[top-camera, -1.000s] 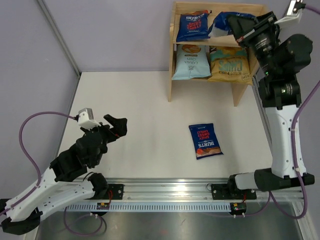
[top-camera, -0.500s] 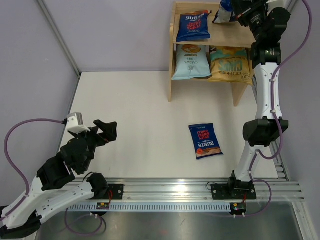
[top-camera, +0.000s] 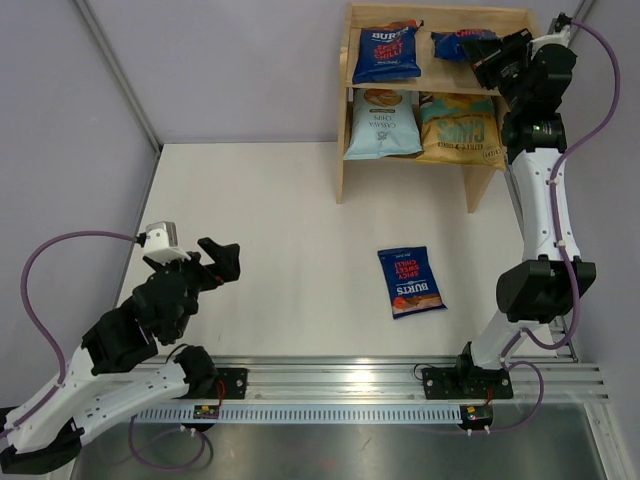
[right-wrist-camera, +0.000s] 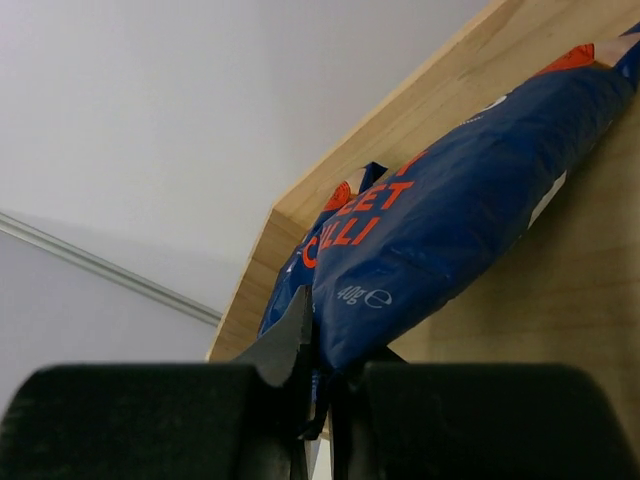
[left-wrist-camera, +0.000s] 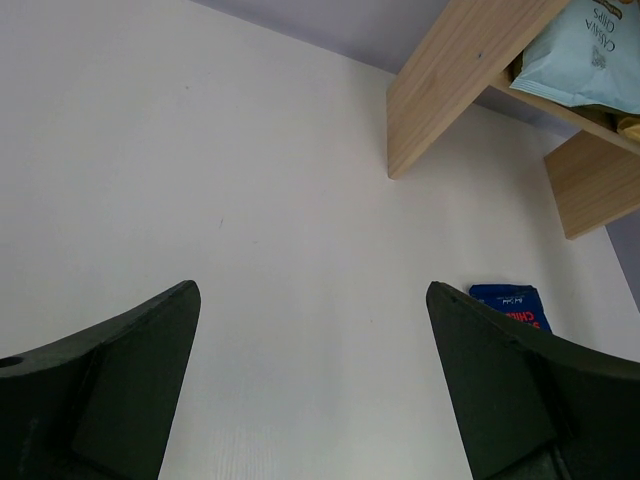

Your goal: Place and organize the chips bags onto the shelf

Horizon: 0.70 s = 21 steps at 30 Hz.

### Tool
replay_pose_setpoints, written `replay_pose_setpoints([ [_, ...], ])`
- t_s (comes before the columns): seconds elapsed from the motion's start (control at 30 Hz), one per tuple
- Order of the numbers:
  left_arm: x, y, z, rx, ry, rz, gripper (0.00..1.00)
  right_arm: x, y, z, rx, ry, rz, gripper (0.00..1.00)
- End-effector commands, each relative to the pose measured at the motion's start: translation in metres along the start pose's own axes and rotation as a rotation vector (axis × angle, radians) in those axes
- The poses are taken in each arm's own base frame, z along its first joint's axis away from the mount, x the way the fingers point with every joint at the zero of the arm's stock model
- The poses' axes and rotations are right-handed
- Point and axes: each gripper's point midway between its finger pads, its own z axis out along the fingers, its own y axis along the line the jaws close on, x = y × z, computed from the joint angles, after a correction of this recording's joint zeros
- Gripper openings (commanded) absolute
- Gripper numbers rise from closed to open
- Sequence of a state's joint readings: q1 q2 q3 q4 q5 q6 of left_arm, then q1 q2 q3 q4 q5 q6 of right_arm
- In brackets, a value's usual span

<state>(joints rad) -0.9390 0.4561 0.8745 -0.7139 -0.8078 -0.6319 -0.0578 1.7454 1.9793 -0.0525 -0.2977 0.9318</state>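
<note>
The wooden shelf (top-camera: 347, 150) stands at the back right. Its top tier holds a dark blue Burts bag (top-camera: 386, 52) at the left. My right gripper (top-camera: 480, 47) is shut on the edge of a second dark blue Burts bag (top-camera: 452, 44) and holds it over the right of the top tier; the bag shows in the right wrist view (right-wrist-camera: 450, 230). The lower tier holds a light blue bag (top-camera: 381, 124) and a yellow-gold bag (top-camera: 459, 130). A third Burts bag (top-camera: 410, 281) lies flat on the table. My left gripper (top-camera: 225, 258) is open and empty at the near left.
Grey walls close the table at the back and left. A metal rail (top-camera: 330, 385) runs along the near edge. The shelf's side panel (left-wrist-camera: 450, 90) and the lying bag's corner (left-wrist-camera: 508, 303) show in the left wrist view.
My right gripper has brought its Burts bag down from above the shelf's top to the right of the top tier. My left arm has shifted slightly.
</note>
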Motion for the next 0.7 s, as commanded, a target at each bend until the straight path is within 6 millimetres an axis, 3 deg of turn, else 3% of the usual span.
replay_pose_setpoints([
  [0.0, -0.007, -0.012, 0.001, 0.031, -0.007, -0.013, 0.99, -0.004, 0.0, -0.011, 0.072, -0.005, 0.008, 0.0],
  [0.27, -0.007, -0.011, -0.001, 0.033, 0.008, -0.013, 0.99, 0.029, -0.021, -0.018, 0.122, 0.138, 0.034, 0.0],
  [0.67, -0.01, -0.015, -0.001, 0.043, 0.005, -0.026, 0.99, 0.059, -0.023, -0.007, 0.094, 0.278, 0.091, 0.0],
])
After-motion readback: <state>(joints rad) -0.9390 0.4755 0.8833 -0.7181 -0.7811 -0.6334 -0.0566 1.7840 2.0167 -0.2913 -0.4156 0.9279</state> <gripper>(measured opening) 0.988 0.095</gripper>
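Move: On the upper shelf, the free spot for the held blue bag lies about 8 cm ahead of the right hand, some 5 cm to its left and 5 cm below. The shelved blue bag is about 12 cm left of that spot, level with it; the yellow chips bag sits on the lower shelf, about 5 cm ahead of the hand, 1 cm to its right and 27 cm below. From the left hand, the spot is roughly 41 cm ahead, 45 cm right and 16 cm up. Lowering the held blue bag onto the upper shelf, the right hand sinks about 6 cm while its fingers tip down some 15 degrees to nearly level. Late on it also eases about 2 cm left towards the shelved bag, turning slightly counter-clockwise. The fingers stay shut, still pinching the bag's near bottom edge. ##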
